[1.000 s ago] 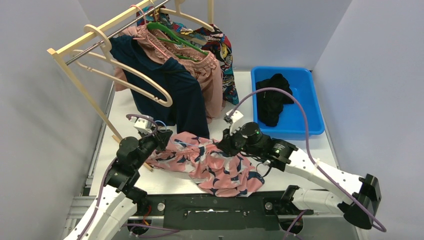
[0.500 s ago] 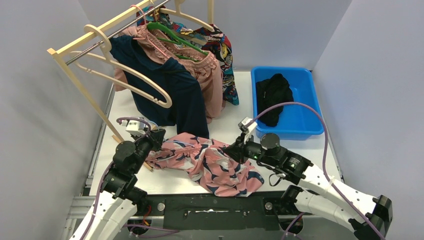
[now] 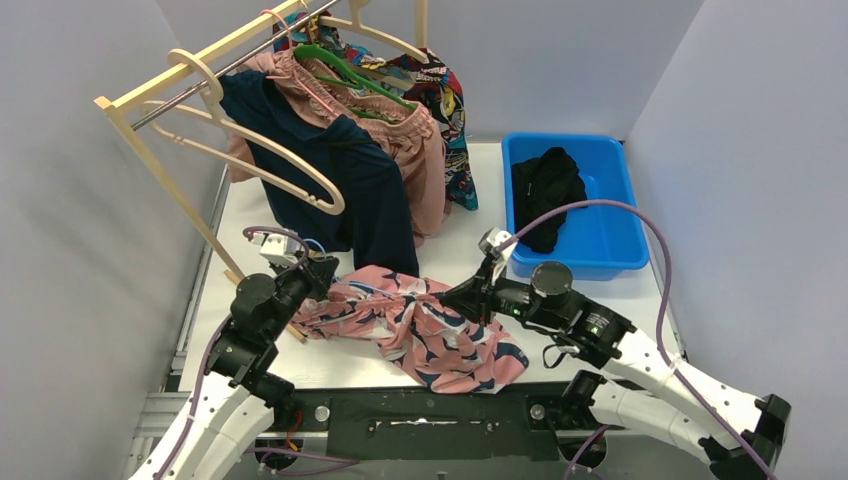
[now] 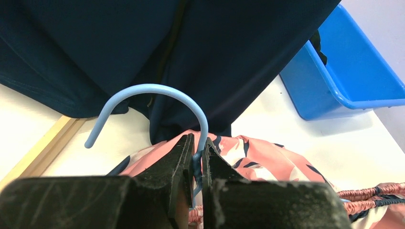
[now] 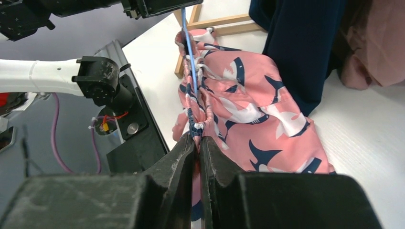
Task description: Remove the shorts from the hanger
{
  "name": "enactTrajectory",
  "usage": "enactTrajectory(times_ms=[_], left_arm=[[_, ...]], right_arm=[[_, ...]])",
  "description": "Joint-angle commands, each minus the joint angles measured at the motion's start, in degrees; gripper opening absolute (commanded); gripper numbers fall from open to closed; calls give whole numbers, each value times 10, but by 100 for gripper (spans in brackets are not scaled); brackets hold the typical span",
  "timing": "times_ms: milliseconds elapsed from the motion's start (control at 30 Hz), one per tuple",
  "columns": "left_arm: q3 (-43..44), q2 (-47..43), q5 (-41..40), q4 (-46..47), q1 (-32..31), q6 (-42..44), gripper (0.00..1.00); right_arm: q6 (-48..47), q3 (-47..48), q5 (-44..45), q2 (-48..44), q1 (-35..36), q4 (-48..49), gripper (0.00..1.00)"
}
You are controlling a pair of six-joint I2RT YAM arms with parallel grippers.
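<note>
The pink shorts [image 3: 440, 335] with navy print lie crumpled on the table between my arms, still threaded on a thin blue hanger [image 4: 153, 88]. My left gripper [image 3: 318, 274] [image 4: 197, 143] is shut on the hanger's neck just below the hook. My right gripper [image 3: 458, 297] [image 5: 197, 138] is shut on the gathered waistband of the pink shorts [image 5: 248, 100], and the hanger's blue rod [image 5: 189, 47] runs from there toward the left gripper. Navy shorts [image 3: 350, 180], dusty pink shorts [image 3: 412, 150] and multicolour print shorts [image 3: 450, 110] hang on the rack. Black shorts [image 3: 545, 195] lie in the bin.
A wooden rack [image 3: 165, 170] stands at the back left, its foot close to the left gripper. It carries bare cream hangers [image 3: 262, 150] and a green hanger [image 3: 340, 65]. A blue bin [image 3: 610, 262] sits at the back right. The navy shorts [image 4: 229, 52] hang just behind the blue hook.
My right arm has drawn its wrist back to the right and turned it, bunching the pink waistband along the hanger. The left gripper has barely shifted, still holding the hanger.
</note>
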Motion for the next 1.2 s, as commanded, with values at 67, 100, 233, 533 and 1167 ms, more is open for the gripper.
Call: enactTrajectory(times_ms=[67, 100, 233, 533, 1167], left_arm=[[19, -2, 5, 27, 9, 33, 0], [17, -3, 10, 30, 9, 33, 0], [16, 4, 43, 43, 8, 39, 0], [37, -10, -120, -23, 13, 13, 0], [16, -41, -82, 10, 22, 20, 0]], right_arm=[[5, 62, -6, 37, 27, 8, 5], [6, 65, -23, 41, 28, 19, 5], [6, 92, 9, 57, 46, 7, 4], [-13, 65, 8, 14, 47, -70, 3], [2, 63, 257, 54, 18, -23, 0]])
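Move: Between the two grippers the pink shorts still hang on the blue hanger. The left hand's goal, the waistband end in the right fingers, lies about 21 cm right and 8 cm back, roughly level; the hanger neck is that far left and ahead of the right hand. From the right hand, the shorts' legs lie some 15 cm below and 2 cm forward, the navy hem 20 cm forward, 14 cm left and 15 cm lower. Keeping its pinch on the waistband, the right hand eases about 2 cm left, back and slightly up towards the hanger neck, then goes down some 7 cm and swings 6 cm forward, edging right, its fingers tipping down and turning clockwise. Still gripping the neck, the left hand first gives a centimetre right, then pulls about 4 cm left and up, turning counter-clockwise, and sinks back slightly. ##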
